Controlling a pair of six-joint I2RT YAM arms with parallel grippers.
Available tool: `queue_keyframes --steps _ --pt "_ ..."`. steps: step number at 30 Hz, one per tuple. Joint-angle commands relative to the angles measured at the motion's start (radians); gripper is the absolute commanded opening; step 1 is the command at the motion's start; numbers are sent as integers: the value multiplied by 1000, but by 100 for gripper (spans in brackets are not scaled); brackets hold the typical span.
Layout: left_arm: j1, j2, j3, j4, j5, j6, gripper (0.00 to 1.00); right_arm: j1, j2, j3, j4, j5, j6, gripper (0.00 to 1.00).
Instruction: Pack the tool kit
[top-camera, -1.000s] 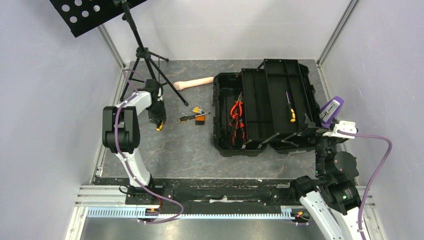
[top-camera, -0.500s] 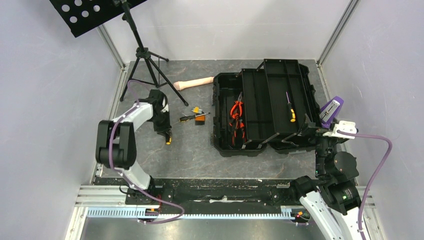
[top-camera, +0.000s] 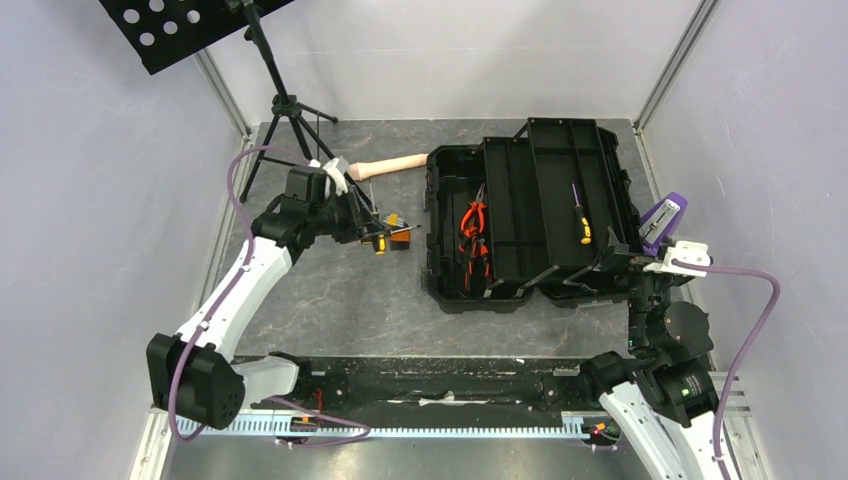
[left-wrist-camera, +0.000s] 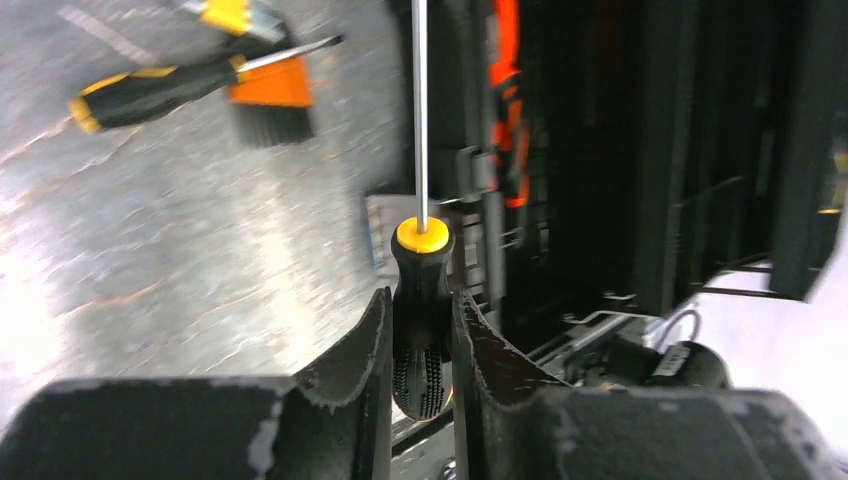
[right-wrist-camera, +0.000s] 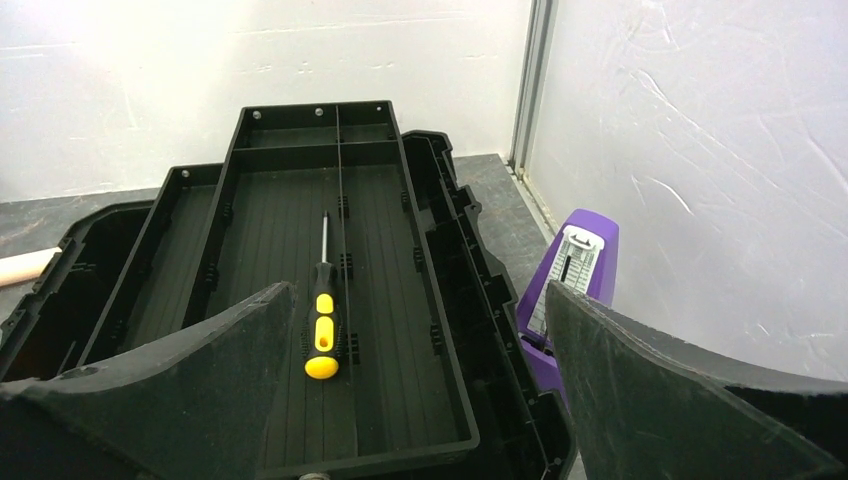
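Observation:
The black toolbox (top-camera: 530, 215) lies open on the right of the table. Orange pliers (top-camera: 473, 235) sit in its left bin, and a yellow and black screwdriver (right-wrist-camera: 322, 320) lies in the tray. My left gripper (left-wrist-camera: 420, 340) is shut on the black handle of another screwdriver (left-wrist-camera: 422, 290), whose shaft points to the back of the table. In the top view this gripper (top-camera: 372, 238) hovers left of the box. A third screwdriver (left-wrist-camera: 150, 90) lies on the table beside an orange and black piece (left-wrist-camera: 272, 100). My right gripper (right-wrist-camera: 420, 400) stands open, empty, over the box's near right corner.
A beige handle (top-camera: 390, 165) lies behind the left gripper. A black tripod stand (top-camera: 290, 110) occupies the far left corner. A purple object (right-wrist-camera: 570, 275) stands between the toolbox and the right wall. Grey walls close the table on three sides.
My left gripper closed on the screwdriver at the table's left edge, lifted it and swung right toward the toolbox. The right arm has not moved.

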Motion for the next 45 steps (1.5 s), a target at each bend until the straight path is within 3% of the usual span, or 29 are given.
queue_keyframes --steps 1,8,16,25,32,35,41,45 --pt "-97 -18 107 161 48 -172 2 6 -19 -17 38 10 14 98" --pt "-268 67 206 398 45 -326 2 7 -52 -39 76 38 20 98" --pt "-500 228 372 530 -39 -363 2 7 -57 -46 78 42 39 98" --pt "-678 484 579 595 -151 -427 2 6 -87 -48 64 40 50 98" --pt "-746 704 741 601 -194 -492 4 7 -108 -46 41 51 39 98" --pt "-759 763 797 578 -209 -486 11 7 -109 -48 29 62 32 98" --pt "-766 792 830 501 -251 -454 45 7 -112 -48 25 71 18 98" --pt "-766 761 813 473 -291 -426 55 7 -109 -49 25 71 15 98"
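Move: The screwdriver in my left hand is bound for the upper tray of the tool box, beside the one already there; that spot is about 39 cm to my right, 2 cm back and 7 cm higher. The tray screwdriver is about 41 cm right and 1 cm ahead, at the same height. On the way are the lower tray, roughly 29 cm right and 5 ahead, and the pliers, some 22 cm right, 7 ahead and 15 down. From my right hand, the spot is about 11 cm left, 8 ahead and 6 down. My left hand carries the screwdriver it already holds about 39 cm to the right, rising some 15 cm to clear the pliers and lower tray, then sinking about 7 cm into the upper tray. On the way my wrist rolls its left side down and swings clockwise some 20 degrees. Down beside the other screwdriver, my fingers open and let go of the handle. ##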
